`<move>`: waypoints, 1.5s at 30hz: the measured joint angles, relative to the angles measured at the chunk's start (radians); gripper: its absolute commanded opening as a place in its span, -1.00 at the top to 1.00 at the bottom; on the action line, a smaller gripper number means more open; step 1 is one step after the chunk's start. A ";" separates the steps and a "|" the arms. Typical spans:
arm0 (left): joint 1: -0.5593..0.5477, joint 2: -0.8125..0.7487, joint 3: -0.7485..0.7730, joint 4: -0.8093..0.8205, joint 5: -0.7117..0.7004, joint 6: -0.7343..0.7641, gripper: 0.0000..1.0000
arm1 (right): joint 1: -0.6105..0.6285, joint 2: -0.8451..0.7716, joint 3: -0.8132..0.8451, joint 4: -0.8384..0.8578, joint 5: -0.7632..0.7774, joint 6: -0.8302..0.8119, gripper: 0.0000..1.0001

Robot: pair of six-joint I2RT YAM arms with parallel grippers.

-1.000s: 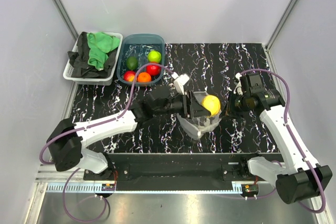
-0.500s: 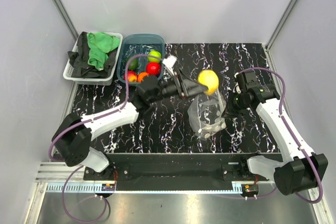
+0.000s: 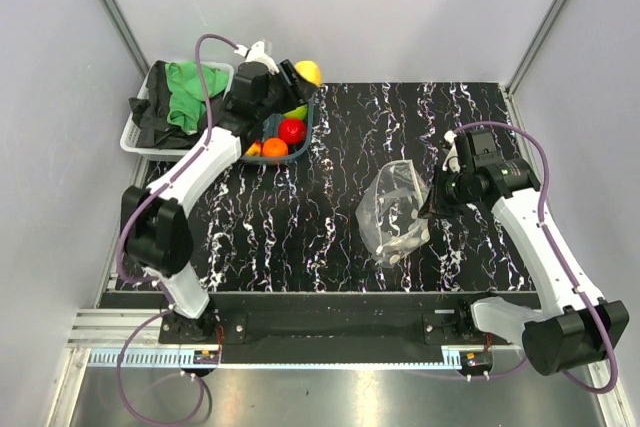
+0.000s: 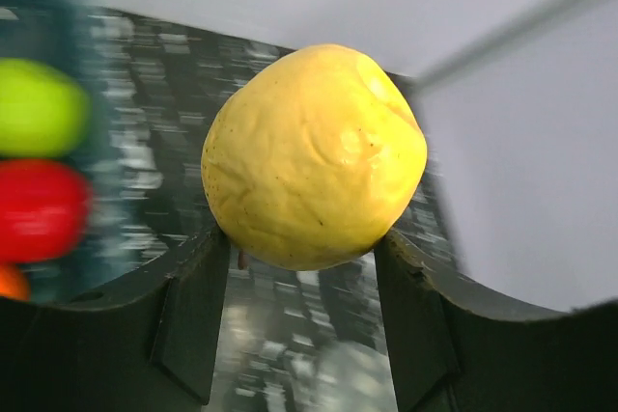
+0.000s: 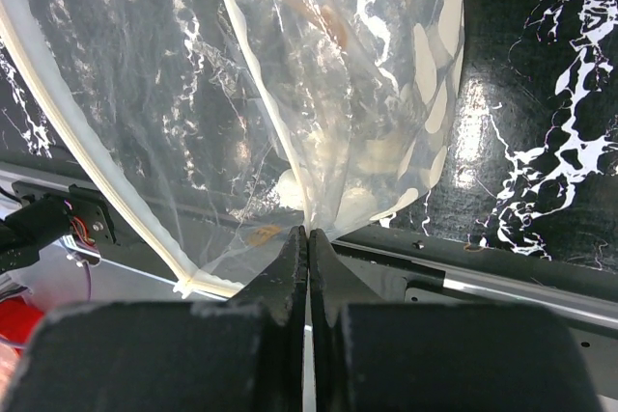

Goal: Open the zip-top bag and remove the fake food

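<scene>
My left gripper is shut on a yellow fake fruit and holds it over the far right corner of the teal tub. In the left wrist view the yellow fruit sits between both fingers. The tub holds a red fruit, an orange one and a lime green one. My right gripper is shut on the right edge of the clear dotted zip-top bag, which hangs open and looks empty. In the right wrist view the bag is pinched at the fingertips.
A white basket with green and black cloths stands left of the tub at the far left. The black marbled table lies under the bag. Grey walls close the sides and back.
My left arm has swung the yellow fruit from above the bag, back and left, to over the tub. The right gripper keeps hold of the bag, which has slumped a little.
</scene>
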 measured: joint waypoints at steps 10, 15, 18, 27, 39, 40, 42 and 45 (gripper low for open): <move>0.148 0.365 0.262 -0.140 -0.306 0.266 1.00 | 0.000 -0.061 0.000 -0.027 0.007 -0.006 1.00; 0.170 0.548 0.459 -0.174 -0.340 0.274 0.92 | 0.000 -0.064 0.000 -0.039 0.008 -0.003 1.00; 0.183 0.628 0.526 -0.185 -0.340 0.239 0.73 | 0.000 -0.064 0.000 -0.040 0.008 0.002 1.00; 0.257 0.702 0.534 -0.200 -0.304 0.110 -0.98 | 0.000 -0.075 0.000 -0.040 0.015 0.025 1.00; 0.254 0.602 0.505 -0.213 -0.212 0.159 -0.98 | 0.000 0.010 0.142 -0.127 0.185 0.007 1.00; 0.250 0.573 0.484 -0.214 -0.202 0.162 -0.98 | 0.000 0.020 0.162 -0.139 0.208 0.003 1.00; 0.238 0.462 0.390 -0.213 -0.188 0.167 -0.98 | 0.000 0.045 0.217 -0.175 0.244 -0.011 1.00; 0.201 0.297 0.257 -0.209 -0.183 0.174 -0.97 | 0.000 0.066 0.278 -0.177 0.258 -0.030 1.00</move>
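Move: The left hand holds the yellow fruit in the air. Its landing spot, the far right part of the blue bin, lies about 16 cm ahead, 14 cm left and 22 cm below; the green apple sits some 4 cm nearer than that spot, the red apple some 10 cm nearer, and the avocado about 6 cm nearer and 10 cm to its left. From the right hand, that spot is roughly 29 cm ahead and 33 cm left, 10 cm down; the empty zip-top bag it pinches hangs about 8 cm to its left, 6 cm below. Still gripping the yellow fruit, the left hand swoops down, forward and left into the blue bin, about 20 cm lower, turning roughly 30 degrees counter-clockwise, opens wide to let go, then lifts about 10 cm while drawing back and slightly right. The right hand keeps its pinch on the bag's rim, nearly still at first, then raises it about 5 cm and shifts right. ##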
